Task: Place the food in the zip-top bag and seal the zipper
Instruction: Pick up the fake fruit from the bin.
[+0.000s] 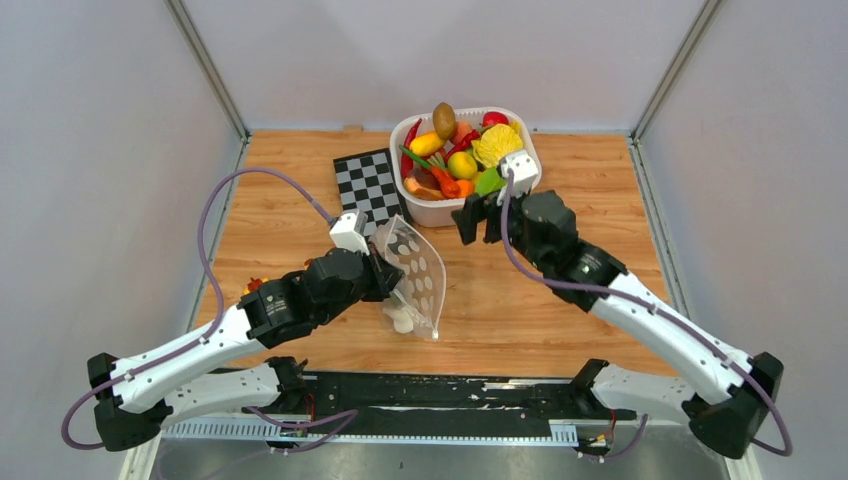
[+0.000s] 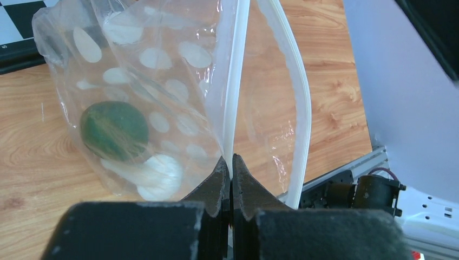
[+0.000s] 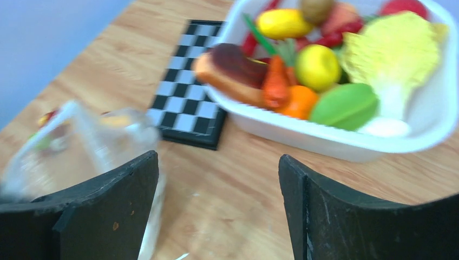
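The zip-top bag (image 1: 418,268) hangs with its mouth open, and my left gripper (image 1: 384,272) is shut on one lip of it. In the left wrist view the fingers (image 2: 231,162) pinch the whitish zipper strip (image 2: 237,86); the other strip (image 2: 301,108) bows away to the right. Inside the bag lie a dark green piece (image 2: 115,130) and a white piece (image 2: 157,170) of food. More food (image 1: 460,150) fills the white tub (image 1: 438,212). My right gripper (image 1: 478,222) hovers open and empty just in front of the tub, right of the bag. Its view shows the bag (image 3: 92,141) at left.
A small chessboard (image 1: 368,185) lies left of the tub, behind the bag. A small red and yellow toy (image 1: 252,286) sits by my left arm. The tub's rim (image 3: 325,142) is close ahead of my right fingers. Grey walls enclose the table.
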Motion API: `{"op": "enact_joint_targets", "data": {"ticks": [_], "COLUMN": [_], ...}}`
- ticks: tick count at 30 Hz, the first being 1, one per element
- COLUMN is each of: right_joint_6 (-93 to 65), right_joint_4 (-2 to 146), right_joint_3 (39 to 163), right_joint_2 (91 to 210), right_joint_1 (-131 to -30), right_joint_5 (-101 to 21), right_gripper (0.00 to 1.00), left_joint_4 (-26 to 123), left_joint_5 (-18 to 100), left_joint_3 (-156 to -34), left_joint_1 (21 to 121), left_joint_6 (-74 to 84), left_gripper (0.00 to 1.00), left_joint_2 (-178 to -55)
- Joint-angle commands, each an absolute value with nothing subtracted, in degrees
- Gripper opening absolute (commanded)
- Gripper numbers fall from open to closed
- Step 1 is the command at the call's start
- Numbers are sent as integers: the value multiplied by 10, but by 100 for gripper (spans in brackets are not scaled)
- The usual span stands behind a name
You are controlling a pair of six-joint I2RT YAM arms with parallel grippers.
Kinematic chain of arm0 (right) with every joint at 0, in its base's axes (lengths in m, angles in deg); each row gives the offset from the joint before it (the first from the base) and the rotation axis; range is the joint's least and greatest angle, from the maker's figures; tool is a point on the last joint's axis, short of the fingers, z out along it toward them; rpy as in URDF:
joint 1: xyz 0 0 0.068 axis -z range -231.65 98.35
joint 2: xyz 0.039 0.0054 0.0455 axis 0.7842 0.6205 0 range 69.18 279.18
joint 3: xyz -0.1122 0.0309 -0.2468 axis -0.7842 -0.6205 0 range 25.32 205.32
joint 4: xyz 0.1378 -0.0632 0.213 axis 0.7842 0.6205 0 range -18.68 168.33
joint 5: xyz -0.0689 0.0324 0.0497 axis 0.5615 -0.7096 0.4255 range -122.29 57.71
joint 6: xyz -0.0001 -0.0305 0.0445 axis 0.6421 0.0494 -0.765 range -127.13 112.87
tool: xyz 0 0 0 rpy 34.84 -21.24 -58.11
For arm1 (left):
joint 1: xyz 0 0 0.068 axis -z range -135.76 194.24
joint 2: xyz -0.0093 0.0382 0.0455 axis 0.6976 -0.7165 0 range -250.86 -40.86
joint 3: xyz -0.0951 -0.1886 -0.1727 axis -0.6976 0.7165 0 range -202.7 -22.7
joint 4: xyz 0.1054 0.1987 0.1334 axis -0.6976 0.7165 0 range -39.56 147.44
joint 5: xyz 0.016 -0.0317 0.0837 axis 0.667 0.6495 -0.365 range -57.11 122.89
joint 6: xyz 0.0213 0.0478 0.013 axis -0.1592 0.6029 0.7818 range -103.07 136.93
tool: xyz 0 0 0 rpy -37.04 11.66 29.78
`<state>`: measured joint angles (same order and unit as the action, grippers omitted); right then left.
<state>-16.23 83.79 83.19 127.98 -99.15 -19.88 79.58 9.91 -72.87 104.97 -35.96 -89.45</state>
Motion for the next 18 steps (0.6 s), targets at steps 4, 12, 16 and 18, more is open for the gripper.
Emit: {"op": "enact_joint_targets", "data": {"ticks": [4, 12, 16, 18], "right_joint_6": [-204, -266, -272, -273], "right_joint_4": [923, 937, 942, 948], "right_joint_3": [945, 1043, 1089, 1111], "right_joint_2": [1434, 1588, 1640, 1666], "right_joint_1": [-845, -738, -716, -709], "right_joint_5": [-216, -282, -301, -304], "right_gripper": [84, 84, 85, 85], "left_joint_4": [787, 788, 788, 788], "left_joint_5": [103, 121, 122, 121], "left_joint_3": [-724, -721, -717, -716], "left_joint_1": [1048, 1049, 1049, 1049], "left_joint_6": [-359, -353, -353, -353], "left_gripper": [0, 0, 0, 0], "left_joint_2": [-891, -888, -884, -880]}}
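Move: The green fruit in the bin lies about 23 cm ahead of my empty right hand, some 6 cm to its right and 19 cm below. The orange sits about 5 cm left of the green fruit. The yellow lemon is 5 cm left of it and 5 cm farther out, the lettuce about 8 cm beyond and 3 cm to its right. From my left hand the green fruit is some 31 cm ahead, 19 cm to the right and 13 cm lower. I carry my open right hand on from the bag side to the bin, about 17 cm forward while sinking some 11 cm and drifting 8 cm right, easing off as I come over its front part towards the green fruit. On the way I tip the fingers down about 25 degrees and swing them clockwise by nearly as much, keeping them wide open. My left hand keeps its pinch on the bag's edge. ##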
